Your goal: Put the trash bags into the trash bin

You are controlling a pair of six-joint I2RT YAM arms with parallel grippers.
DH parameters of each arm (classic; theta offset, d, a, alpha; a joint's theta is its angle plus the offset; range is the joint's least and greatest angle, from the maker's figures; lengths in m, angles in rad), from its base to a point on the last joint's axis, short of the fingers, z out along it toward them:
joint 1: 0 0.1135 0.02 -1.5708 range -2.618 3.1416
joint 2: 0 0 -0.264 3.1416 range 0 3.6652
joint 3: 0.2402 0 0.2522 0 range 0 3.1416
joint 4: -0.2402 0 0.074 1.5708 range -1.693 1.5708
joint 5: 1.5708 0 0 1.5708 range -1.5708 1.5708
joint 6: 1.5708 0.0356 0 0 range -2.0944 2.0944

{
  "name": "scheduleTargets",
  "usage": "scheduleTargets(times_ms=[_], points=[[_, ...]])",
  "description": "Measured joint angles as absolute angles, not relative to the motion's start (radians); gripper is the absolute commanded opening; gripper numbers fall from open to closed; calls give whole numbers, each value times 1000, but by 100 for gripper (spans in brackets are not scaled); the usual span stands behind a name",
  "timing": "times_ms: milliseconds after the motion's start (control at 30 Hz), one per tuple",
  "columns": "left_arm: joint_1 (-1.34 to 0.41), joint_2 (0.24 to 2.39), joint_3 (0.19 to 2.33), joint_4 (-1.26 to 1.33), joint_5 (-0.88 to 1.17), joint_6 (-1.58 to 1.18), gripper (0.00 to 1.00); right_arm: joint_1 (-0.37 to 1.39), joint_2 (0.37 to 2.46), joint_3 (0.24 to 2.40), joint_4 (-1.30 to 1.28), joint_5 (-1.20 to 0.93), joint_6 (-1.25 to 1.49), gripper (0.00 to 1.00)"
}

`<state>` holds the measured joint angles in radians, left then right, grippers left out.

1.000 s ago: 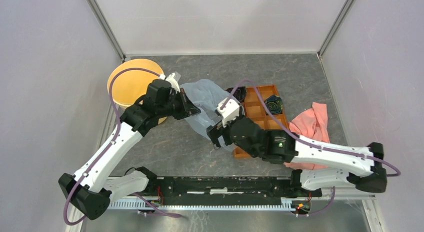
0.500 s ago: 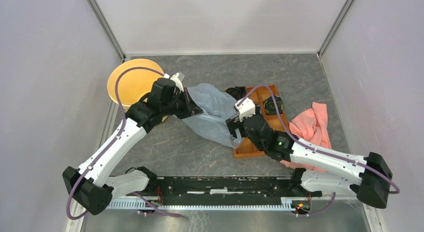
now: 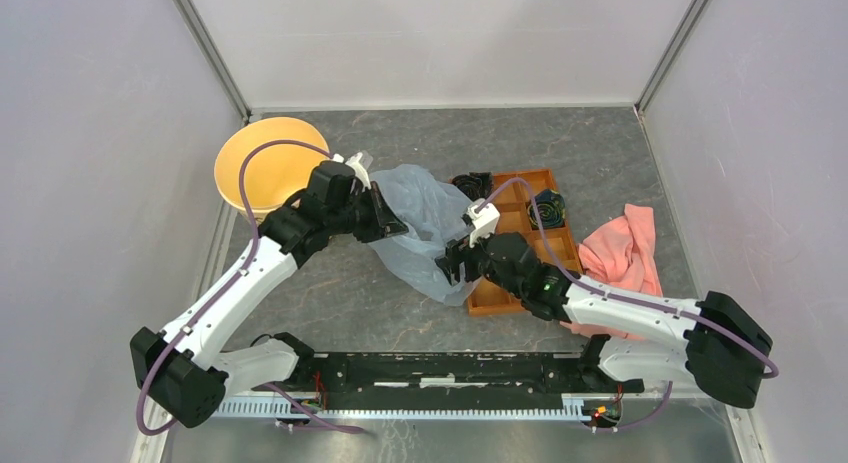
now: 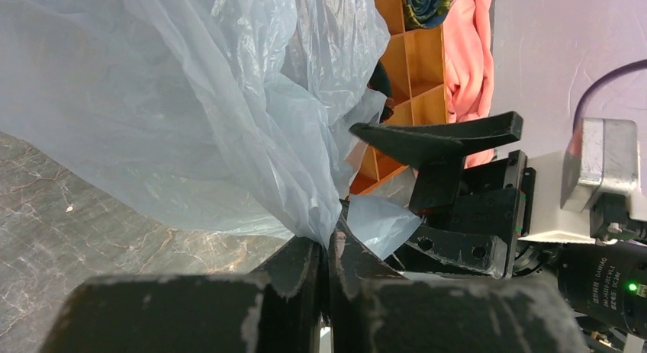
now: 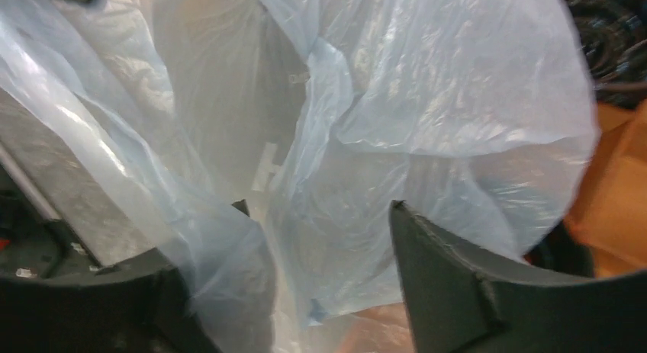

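The trash bag (image 3: 425, 223) is a thin, pale blue, see-through film lying crumpled between the two arms. My left gripper (image 3: 393, 226) is at its left edge. In the left wrist view this gripper (image 4: 329, 245) is shut on a pinch of the bag (image 4: 191, 94). My right gripper (image 3: 452, 268) is at the bag's lower right edge. In the right wrist view it (image 5: 317, 216) stands open, with bag film (image 5: 427, 101) between the fingers and draped over the left one. The trash bin (image 3: 262, 165), a round cream-yellow bucket, stands at the back left behind my left arm.
An orange compartment tray (image 3: 512, 245) lies just right of the bag, with dark coiled items (image 3: 547, 208) in its back cells. A pink cloth (image 3: 625, 248) lies right of the tray. Pale walls close in the grey table on three sides.
My right gripper swung right, then came back left onto the bag's lower edge. The bag has spread toward the tray. My left gripper kept its pinch and barely moved.
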<state>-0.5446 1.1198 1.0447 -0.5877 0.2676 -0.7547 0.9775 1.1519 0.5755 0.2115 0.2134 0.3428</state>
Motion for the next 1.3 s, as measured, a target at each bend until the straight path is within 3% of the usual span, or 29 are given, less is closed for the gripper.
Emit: scheduleTargets(times_ms=[33,133,300,433,467,533,600,767,867,1100,1300], points=[[-545,1120,1042,-588,269,-755,11,976,1161,574,222,202,363,59],[-545,1120,1040,-587,271,-754,12,973,1193,573,249,175,415,82],[-545,1119,1040,-591,266,-754,13,972,1246,564,301,139,459,82],[-545,1119,1040,-591,265,-754,15,973,1299,551,330,194,440,55],[-545,1119,1039,-591,265,-754,15,973,1317,550,339,211,427,46],[-545,1117,1034,-590,265,-754,18,975,1351,545,358,253,403,18],[-545,1113,1027,-595,261,-753,24,978,1374,545,361,292,380,2],[-545,1097,1031,-632,209,-729,70,980,1328,545,314,334,344,0],[-545,1079,1061,-687,165,-702,85,981,1221,546,268,342,321,0],[-545,1041,1304,-819,-77,-637,99,972,981,567,145,306,267,0],[-494,1151,1555,-894,-328,-558,100,970,849,668,39,274,228,0]])
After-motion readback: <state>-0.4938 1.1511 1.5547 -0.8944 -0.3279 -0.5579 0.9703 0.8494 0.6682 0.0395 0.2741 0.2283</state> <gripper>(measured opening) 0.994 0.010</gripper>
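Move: The right hand's open fingers stand astride the light-blue bag's edge. The bag's middle is about 8 cm ahead, 6 cm left and 8 cm below. The tray lies roughly 10 cm ahead and 13 cm right, and its black roll 19 cm ahead and 3 cm right, both some 12 cm lower. The left hand still pinches the bag, whose middle is 6 cm ahead, 5 cm right and 14 cm below; the bin is about 13 cm ahead, 25 cm left and 10 cm lower. Downward about 6 cm, easing left, then back right and slightly forward, the right hand sinks into the bag's edge, shuts on the film and pinches it, then climbs some 16 cm, drifting right as its fingers tip up. The left holds nearly still until the right has closed, then opens wide, lets go, and swings up and left, finally also forward, towards the bin's side, fingers tipping up and turning counter-clockwise. ##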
